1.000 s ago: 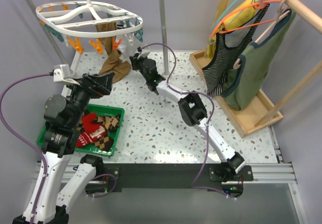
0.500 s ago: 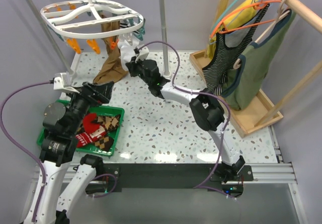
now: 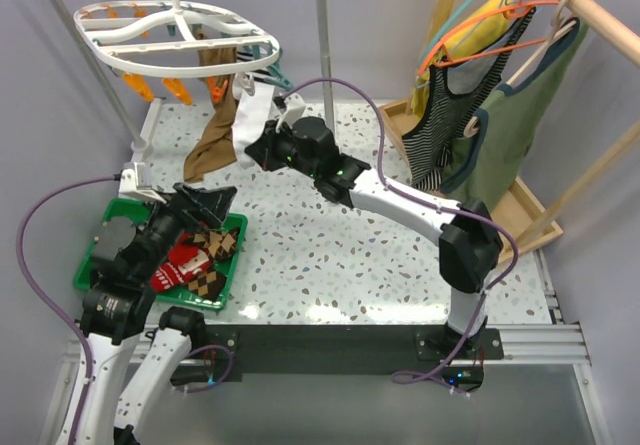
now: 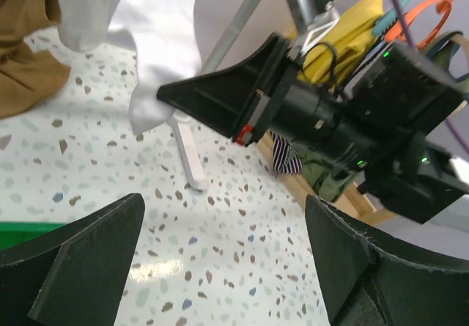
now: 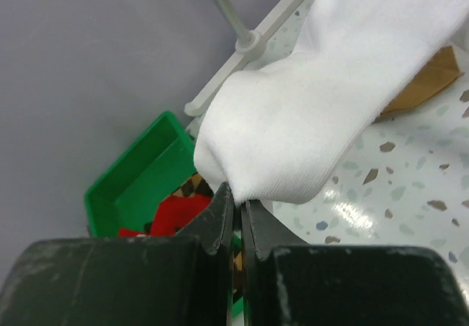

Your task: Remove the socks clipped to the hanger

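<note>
The white hanger (image 3: pixel 175 37) hangs at the back left with orange and teal clips under its rim. A long tan sock (image 3: pixel 212 130) dangles from it to the table. My right gripper (image 3: pixel 254 152) (image 5: pixel 238 192) is shut on the toe end of a white sock (image 3: pixel 243 115) (image 5: pixel 330 99), which stretches up toward the hanger's near rim. The left wrist view also shows this white sock (image 4: pixel 150 40). My left gripper (image 3: pixel 207 203) (image 4: pixel 223 205) stands open and empty over the table by the green bin (image 3: pixel 105 250). In that bin lie a red sock (image 3: pixel 180 262) and an argyle sock (image 3: pixel 212 277).
A metal post (image 3: pixel 324 55) of the rail stands behind the right arm. At the right a wooden rack base (image 3: pixel 500 230) carries a striped tank top (image 3: pixel 455 115) and a green garment (image 3: pixel 510 135) on wire hangers. The green bin (image 5: pixel 139 183) lies below the left gripper.
The right arm has moved up and nearer, drawing the white sock out from the hanger, which has rocked. The left arm has pulled back toward the near edge, still open.
</note>
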Available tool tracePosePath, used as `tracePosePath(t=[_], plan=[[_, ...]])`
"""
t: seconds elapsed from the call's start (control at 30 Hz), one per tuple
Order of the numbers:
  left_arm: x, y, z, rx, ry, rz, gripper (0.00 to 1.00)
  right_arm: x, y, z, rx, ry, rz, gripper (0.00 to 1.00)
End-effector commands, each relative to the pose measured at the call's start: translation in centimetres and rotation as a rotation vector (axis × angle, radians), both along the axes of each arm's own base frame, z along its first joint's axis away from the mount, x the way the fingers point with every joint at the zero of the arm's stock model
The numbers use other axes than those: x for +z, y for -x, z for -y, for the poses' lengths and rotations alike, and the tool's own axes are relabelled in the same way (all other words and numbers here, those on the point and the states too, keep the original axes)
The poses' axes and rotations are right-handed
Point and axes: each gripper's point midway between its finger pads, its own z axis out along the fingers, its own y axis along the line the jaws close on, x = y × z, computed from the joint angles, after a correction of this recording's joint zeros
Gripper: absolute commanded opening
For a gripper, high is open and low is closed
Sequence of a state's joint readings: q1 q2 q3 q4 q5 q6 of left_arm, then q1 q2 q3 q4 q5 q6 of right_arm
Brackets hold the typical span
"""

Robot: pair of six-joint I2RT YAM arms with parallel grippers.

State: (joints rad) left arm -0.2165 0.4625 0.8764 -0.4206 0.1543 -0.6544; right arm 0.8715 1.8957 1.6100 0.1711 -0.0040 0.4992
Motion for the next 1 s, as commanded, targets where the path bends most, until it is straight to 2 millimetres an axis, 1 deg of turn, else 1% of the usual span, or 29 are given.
tracePosePath(t=[0.0, 0.03, 0.1, 0.13, 0.17, 0.2, 0.23, 0.27, 0.33, 0.37, 0.43, 0.47, 0.6, 0.67, 0.7, 0.77, 0.8, 0.87, 0.9, 0.97], plan=[[-1.9, 1.5, 1.3, -0.092, 0.008, -0.058, 0.96, 2.8, 4.3, 0.7, 0.087, -0.05, -0.095, 0.0], [-1.7, 2.2, 1.7, -0.13, -0.002, -0.034, 0.95, 2.5, 5.0, 0.7, 0.1, -0.038, -0.118, 0.0], [-2.0, 2.7, 2.2, -0.169, -0.012, -0.024, 0.95, 2.8, 6.1, 0.7, 0.12, -0.046, -0.147, 0.0], [-2.2, 3.0, 2.6, -0.198, -0.018, -0.029, 0.95, 3.6, 6.9, 0.8, 0.138, -0.062, -0.15, 0.0], [-2.6, 3.1, 2.8, -0.211, -0.03, -0.04, 0.95, 3.5, 7.5, 0.9, 0.146, -0.066, -0.163, 0.0], [-3.5, 3.2, 2.9, -0.224, -0.037, -0.074, 0.95, 3.8, 8.1, 0.7, 0.156, -0.08, -0.171, 0.0], [-4.2, 3.0, 3.0, -0.231, -0.049, -0.102, 0.96, 4.4, 8.6, 0.8, 0.161, -0.091, -0.169, 0.0], [-5.0, 2.9, 3.0, -0.227, -0.053, -0.127, 0.97, 4.6, 9.1, 0.8, 0.169, -0.093, -0.174, 0.0], [-5.6, 2.7, 2.8, -0.216, -0.061, -0.137, 1.0, 5.3, 10.1, 0.6, 0.185, -0.113, -0.188, 0.0], [-6.1, 2.5, 2.7, -0.205, -0.064, -0.143, 1.0, 5.4, 10.4, 0.6, 0.197, -0.12, -0.197, 0.0], [-6.2, 1.9, 2.3, -0.171, -0.06, -0.13, 1.0, 5.6, 11.0, 0.5, 0.206, -0.136, -0.219, 0.0], [-6.9, 1.7, 2.3, -0.169, -0.059, -0.142, 1.0, 6.1, 11.3, 0.5, 0.211, -0.146, -0.219, 0.0], [-7.2, 0.5, 3.0, -0.191, -0.044, -0.137, 0.99, 7.0, 12.6, 0.0, 0.249, -0.178, -0.237, 0.0], [-6.8, 0.1, 3.2, -0.2, -0.042, -0.117, 0.95, 7.4, 13.2, -0.1, 0.263, -0.186, -0.239, 0.0], [-6.7, -0.1, 3.3, -0.202, -0.045, -0.111, 0.91, 7.5, 13.7, -0.2, 0.269, -0.186, -0.238, 0.01], [-6.3, -0.5, 3.1, -0.192, -0.059, -0.084, 0.88, 7.8, 14.6, -0.3, 0.279, -0.194, -0.238, 0.02], [-6.4, -0.7, 3.1, -0.189, -0.064, -0.087, 0.84, 8.2, 14.9, -0.5, 0.288, -0.216, -0.238, 0.02], [-6.3, -1.0, 2.8, -0.172, -0.077, -0.085, 0.81, 8.3, 15.3, -0.6, 0.297, -0.223, -0.242, 0.02], [-6.3, -1.1, 2.8, -0.17, -0.077, -0.085, 0.74, 8.4, 15.7, -0.7, 0.306, -0.224, -0.243, 0.02], [-5.9, -1.1, 3.0, -0.182, -0.07, -0.07, 0.69, 8.4, 16.1, -0.8, 0.313, -0.224, -0.244, 0.02]])
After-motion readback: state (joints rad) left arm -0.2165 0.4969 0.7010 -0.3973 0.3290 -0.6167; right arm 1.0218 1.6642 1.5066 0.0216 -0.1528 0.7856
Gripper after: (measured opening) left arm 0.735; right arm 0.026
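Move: The white sock's lower end, already pinched in the right gripper, lies about 15 cm ahead of the left gripper, 5 cm to its right and some 7 cm lower. From the left gripper, the brown garment hangs roughly 22 cm ahead, 3 cm left and 10 cm lower; the green bin sits about 6 cm back, 14 cm left and 30 cm down. The right gripper is drawing the sock to the left gripper, about 15 cm back, 5 cm left and 7 cm above. Keep the sock's end pinched in the right gripper and haul it back about 14 cm towards the left gripper, rising slightly and turning that wrist counter-clockwise. Meanwhile lower the open left gripper about 8 cm, easing right, dipping briefly back then forward again, its fingers tipping down and swinging some 10 degrees clockwise; with the toe between them, start closing. ##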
